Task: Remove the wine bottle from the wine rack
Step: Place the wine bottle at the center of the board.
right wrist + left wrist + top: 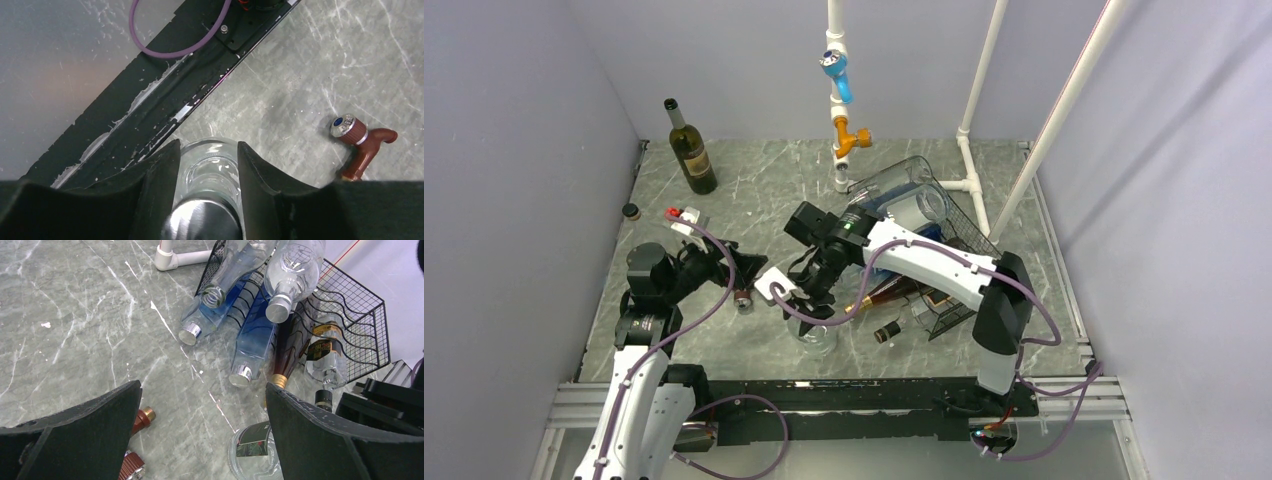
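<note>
A clear glass wine bottle (816, 337) with a silver cap and a dark leafy label stands upright on the marble table near the front edge. My right gripper (810, 302) is letting go of it. In the right wrist view its two fingers (155, 175) are on either side of the neck of the bottle (212, 167), and the right gripper (208, 146) is opening. The black wire wine rack (972, 238) lies behind and to the right, seen also in the left wrist view (367, 322), with several bottles in it. My left gripper (202, 387) hovers wide open and holds nothing, left of the bottle (252, 457).
A green wine bottle (690, 150) stands at the back left. A white pipe frame (972, 125) rises behind the rack. A brown tap piece (364, 145) lies on the table left of the bottle. The black cap of a clear bottle (887, 332) sticks out in front of the rack. The black front rail (854, 397) is close by.
</note>
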Controlling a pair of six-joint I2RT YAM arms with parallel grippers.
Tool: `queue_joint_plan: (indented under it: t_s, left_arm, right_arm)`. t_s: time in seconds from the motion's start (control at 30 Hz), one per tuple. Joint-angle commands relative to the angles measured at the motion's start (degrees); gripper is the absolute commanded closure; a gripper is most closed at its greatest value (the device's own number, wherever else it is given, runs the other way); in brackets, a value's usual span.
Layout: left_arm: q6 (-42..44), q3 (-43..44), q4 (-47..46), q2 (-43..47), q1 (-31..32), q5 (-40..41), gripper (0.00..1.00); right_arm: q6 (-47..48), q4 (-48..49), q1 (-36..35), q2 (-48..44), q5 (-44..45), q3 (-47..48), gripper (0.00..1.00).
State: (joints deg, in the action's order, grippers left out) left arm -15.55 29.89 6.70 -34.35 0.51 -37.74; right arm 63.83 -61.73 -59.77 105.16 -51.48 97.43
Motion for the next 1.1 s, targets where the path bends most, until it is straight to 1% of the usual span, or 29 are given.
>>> queue_joint_plan:
  t_s: [0.0, 0.2, 0.4, 0.8, 1.07]
  left_arm:
    - [0.4, 0.2, -2.9, 0.1, -0.3, -1.6, 0.00]
    - [0.3, 0.1, -3.1, 0.0, -0.3, -1.9, 0.00]
    - [0.2, 0.1, -3.2, -0.1, -0.3, -2.2, 0.00]
    - [0.0, 0.2, -3.6, 0.0, -0.3, -3.4, 0.00]
    - [-0.5, -0.2, -4.5, 0.0, -0.3, -4.8, 0.00]
  right_arm:
    - [0.1, -0.6, -0.4, -3.7, -1.2, -0.4, 0.49]
    - [-0.7, -1.3, -0.4, -4.4, -0.7, 0.2, 0.38]
    - [-1.0, -3.9, -0.3, -5.4, -0.4, 2.7, 0.31]
    - [2.2, -9.9, -0.2, -8.5, 1.6, 5.4, 0.28]
    - [3.9, -11.9, 0.5, -10.9, 0.9, 5.0, 0.27]
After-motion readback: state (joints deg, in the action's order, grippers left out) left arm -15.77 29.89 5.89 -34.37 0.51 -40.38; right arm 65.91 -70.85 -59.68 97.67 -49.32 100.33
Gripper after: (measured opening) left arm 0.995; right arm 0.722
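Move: The clear wine bottle is already down on the board with its neck still between my right fingers; its middle lies about 8 cm below my right hand and 2 cm to the right. From that hand, the brown tap lies some 11 cm ahead and 10 cm left, and the gold cap sticking out of the rack about 6 cm ahead and 11 cm right, both well below. From my left hand the bottle is roughly 12 cm back, 11 cm right and 12 cm lower. I let go of the bottle's neck with my right hand: the fingers, just starting to part, spread to about three-quarters open while the hand rises only a little. Then I draw up and to my right, clear of the neck, with a slight drift back, some 5 cm up and 3 cm right in all, the fingers still aimed down and to the left. ##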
